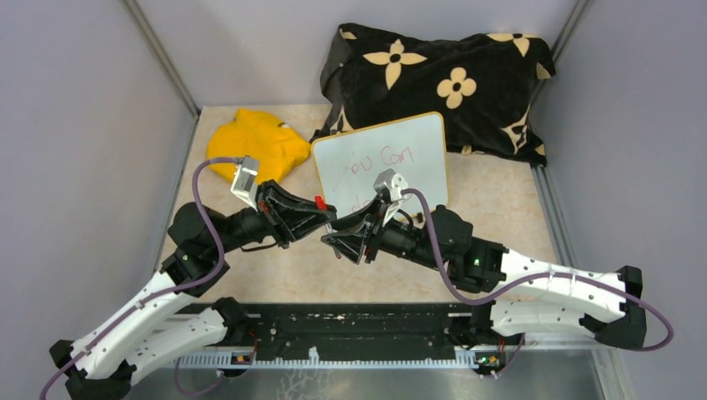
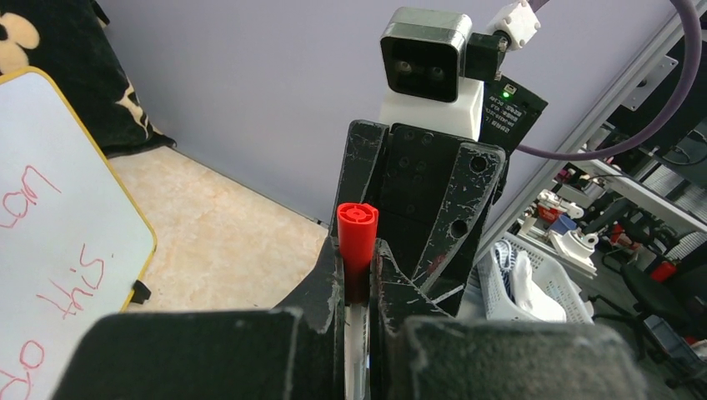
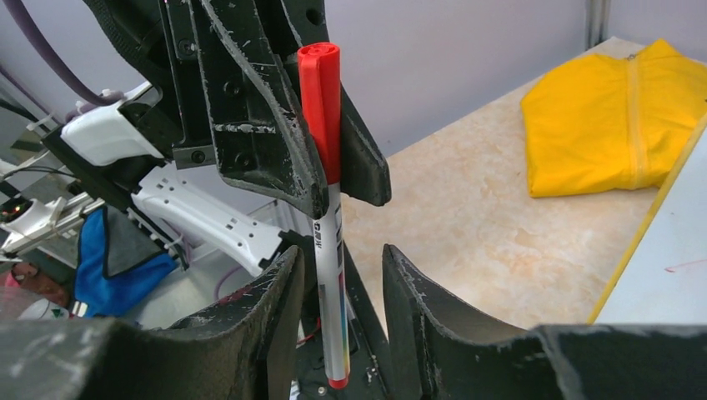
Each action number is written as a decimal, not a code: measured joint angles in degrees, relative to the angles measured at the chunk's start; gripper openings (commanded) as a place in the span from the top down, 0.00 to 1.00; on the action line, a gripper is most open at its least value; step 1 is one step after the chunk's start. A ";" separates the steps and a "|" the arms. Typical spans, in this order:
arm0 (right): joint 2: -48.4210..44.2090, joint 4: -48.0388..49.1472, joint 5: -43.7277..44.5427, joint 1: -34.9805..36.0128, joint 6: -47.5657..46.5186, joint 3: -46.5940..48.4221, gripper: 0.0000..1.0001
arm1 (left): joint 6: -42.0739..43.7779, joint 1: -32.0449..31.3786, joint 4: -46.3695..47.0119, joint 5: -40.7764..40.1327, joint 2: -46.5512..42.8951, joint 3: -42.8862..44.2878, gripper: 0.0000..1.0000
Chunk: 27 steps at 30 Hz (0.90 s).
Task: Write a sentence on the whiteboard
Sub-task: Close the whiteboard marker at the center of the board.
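Note:
The whiteboard [image 1: 379, 158] leans against a black cushion at the back, and part of it shows in the left wrist view [image 2: 50, 250]. The sentence [image 1: 377, 160] is thin red handwriting; "this" [image 2: 79, 283] is readable. My left gripper [image 1: 321, 215] is shut on a marker [image 2: 357, 237] at its red cap, holding it above the table. In the right wrist view the marker [image 3: 329, 208] hangs with its white barrel between my right gripper's [image 3: 340, 258] jaws. Those jaws stand apart, with a gap beside the barrel. The two grippers meet tip to tip in front of the board [image 1: 342, 233].
A folded yellow cloth [image 1: 258, 143] lies at the back left of the beige tabletop [image 1: 500, 200]. The black cushion with cream flowers [image 1: 442, 83] fills the back right. Grey walls close in on both sides.

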 measured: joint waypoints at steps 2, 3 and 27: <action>0.13 0.24 -0.57 0.00 0.52 0.00 0.64 | -0.04 0.00 0.13 0.04 -0.09 -0.02 1.00; 0.13 0.42 -0.79 -0.02 0.72 0.00 0.64 | -0.07 0.00 0.26 0.09 -0.11 -0.04 1.00; 0.46 2.47 -3.50 -1.49 3.04 -1.53 0.91 | -0.94 0.02 1.46 0.66 -0.52 -2.38 1.00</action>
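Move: The capped marker stands nearly upright in the left gripper's shut fingers, its middle about 2 cm below that hand point. The open right fingers already straddle its lower barrel: the marker's middle is about 3 cm above the right hand point and 1 cm to its left. From the right hand, the whiteboard's middle lies some 31 cm ahead, 8 cm right and 35 cm down, and the yellow cloth some 38 cm ahead, 27 cm left, equally low. Shut the right fingers steadily around the marker's lower barrel, taking their gap from roughly two fifths open to a narrow slit, while keeping that hand in place to within about half a centimetre. Keep the left gripper's hold on the cap end and let that hand sink about 1 cm, without turning it. ##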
